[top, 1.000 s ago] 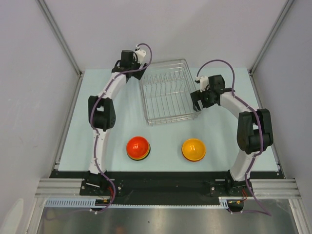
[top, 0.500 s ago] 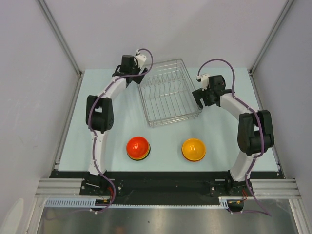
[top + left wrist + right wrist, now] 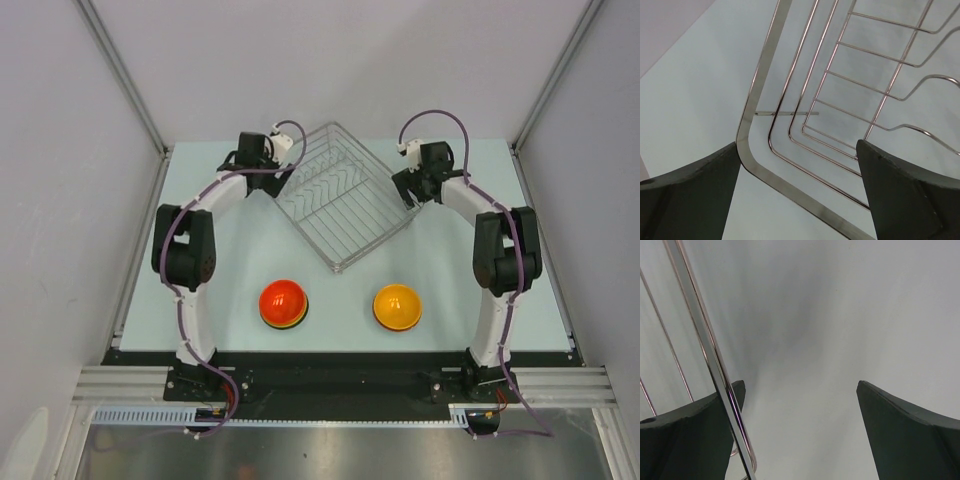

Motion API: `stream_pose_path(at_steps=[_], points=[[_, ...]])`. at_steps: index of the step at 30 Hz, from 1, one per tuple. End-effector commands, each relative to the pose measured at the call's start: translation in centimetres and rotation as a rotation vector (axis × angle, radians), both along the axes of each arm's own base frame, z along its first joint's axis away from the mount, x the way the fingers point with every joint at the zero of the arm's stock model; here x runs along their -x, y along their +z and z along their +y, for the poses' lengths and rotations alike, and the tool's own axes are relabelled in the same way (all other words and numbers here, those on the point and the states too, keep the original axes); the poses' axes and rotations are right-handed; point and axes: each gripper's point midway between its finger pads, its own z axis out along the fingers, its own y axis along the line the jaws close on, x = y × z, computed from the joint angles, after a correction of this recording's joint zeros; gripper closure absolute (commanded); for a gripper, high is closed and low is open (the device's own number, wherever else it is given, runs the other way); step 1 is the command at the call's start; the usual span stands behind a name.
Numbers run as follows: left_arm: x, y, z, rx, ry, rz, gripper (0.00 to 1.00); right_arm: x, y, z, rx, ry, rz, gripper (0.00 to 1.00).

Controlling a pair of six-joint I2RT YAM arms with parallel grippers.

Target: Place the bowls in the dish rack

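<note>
The dish rack (image 3: 345, 195), a silver wire basket, sits turned like a diamond at the middle back of the table. My left gripper (image 3: 283, 172) is open at its left corner; in the left wrist view the rim's rounded corner (image 3: 762, 80) runs between the open gripper (image 3: 797, 145). My right gripper (image 3: 410, 190) is open at the rack's right side, and the rim (image 3: 700, 330) crosses in front of one finger of the gripper (image 3: 801, 385), with bare table between the fingers. A red bowl (image 3: 284, 303) and an orange bowl (image 3: 397, 306) lie upside down near the front.
Grey walls with metal posts close in the table (image 3: 220, 270) on the left, back and right. A black rail with both arm bases runs along the near edge.
The dish rack has turned counterclockwise as seen from above, from nearly square-on to diamond-wise. The left gripper moved toward the front, and the right gripper moved toward the back. The bowls have not moved.
</note>
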Motion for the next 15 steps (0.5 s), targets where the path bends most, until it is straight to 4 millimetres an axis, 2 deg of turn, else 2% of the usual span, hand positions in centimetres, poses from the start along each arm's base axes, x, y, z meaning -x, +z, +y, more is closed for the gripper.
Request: stream_pose_path(at_steps=[1, 4, 5, 6, 8, 9, 12, 15], points=[[5.3, -1.4, -0.4, 0.012, -0.114, 0.163, 0.00, -4.5, 3.7, -3.0, 0.055, -0.080, -0.135, 0.00], [7.2, -1.4, -1.0, 0.035, -0.142, 0.194, 0.00, -5.8, 4.3, -3.2, 0.056, -0.084, -0.152, 0.00], [7.6, -1.2, -1.1, 0.037, -0.150, 0.198, 0.01, -6.1, 3.7, -3.2, 0.060, -0.083, -0.141, 0.00], [8.1, -0.8, -1.3, 0.043, -0.159, 0.202, 0.00, -6.8, 4.5, -3.1, 0.058, -0.082, -0.164, 0.00], [9.1, -0.6, -2.1, 0.062, -0.184, 0.219, 0.00, -7.5, 4.2, -3.1, 0.063, -0.080, -0.161, 0.00], [9.6, -0.6, -2.3, 0.064, -0.194, 0.230, 0.00, -8.1, 4.9, -3.1, 0.059, -0.082, -0.179, 0.00], [11.0, 0.0, -3.2, 0.077, -0.225, 0.242, 0.00, -9.1, 5.3, -3.1, 0.064, -0.086, -0.188, 0.00], [11.9, 0.6, -4.0, 0.091, -0.243, 0.249, 0.00, -9.3, 5.2, -2.9, 0.061, -0.081, -0.172, 0.00]])
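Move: The dish rack stands between the hands, its middle about 22 cm right of the left hand, 2 cm back and 5 cm lower; from the right hand it is some 22 cm to the left, 2 cm back and about 4 cm lower. The red bowl sits roughly 38 cm back and 2 cm right of the left hand; the yellow bowl is about 40 cm back and 3 cm left of the right hand. Both are about 8 cm lower. Left open fingers drag the rack's corner back about 8 cm; open right fingers push its rim forward 6. ##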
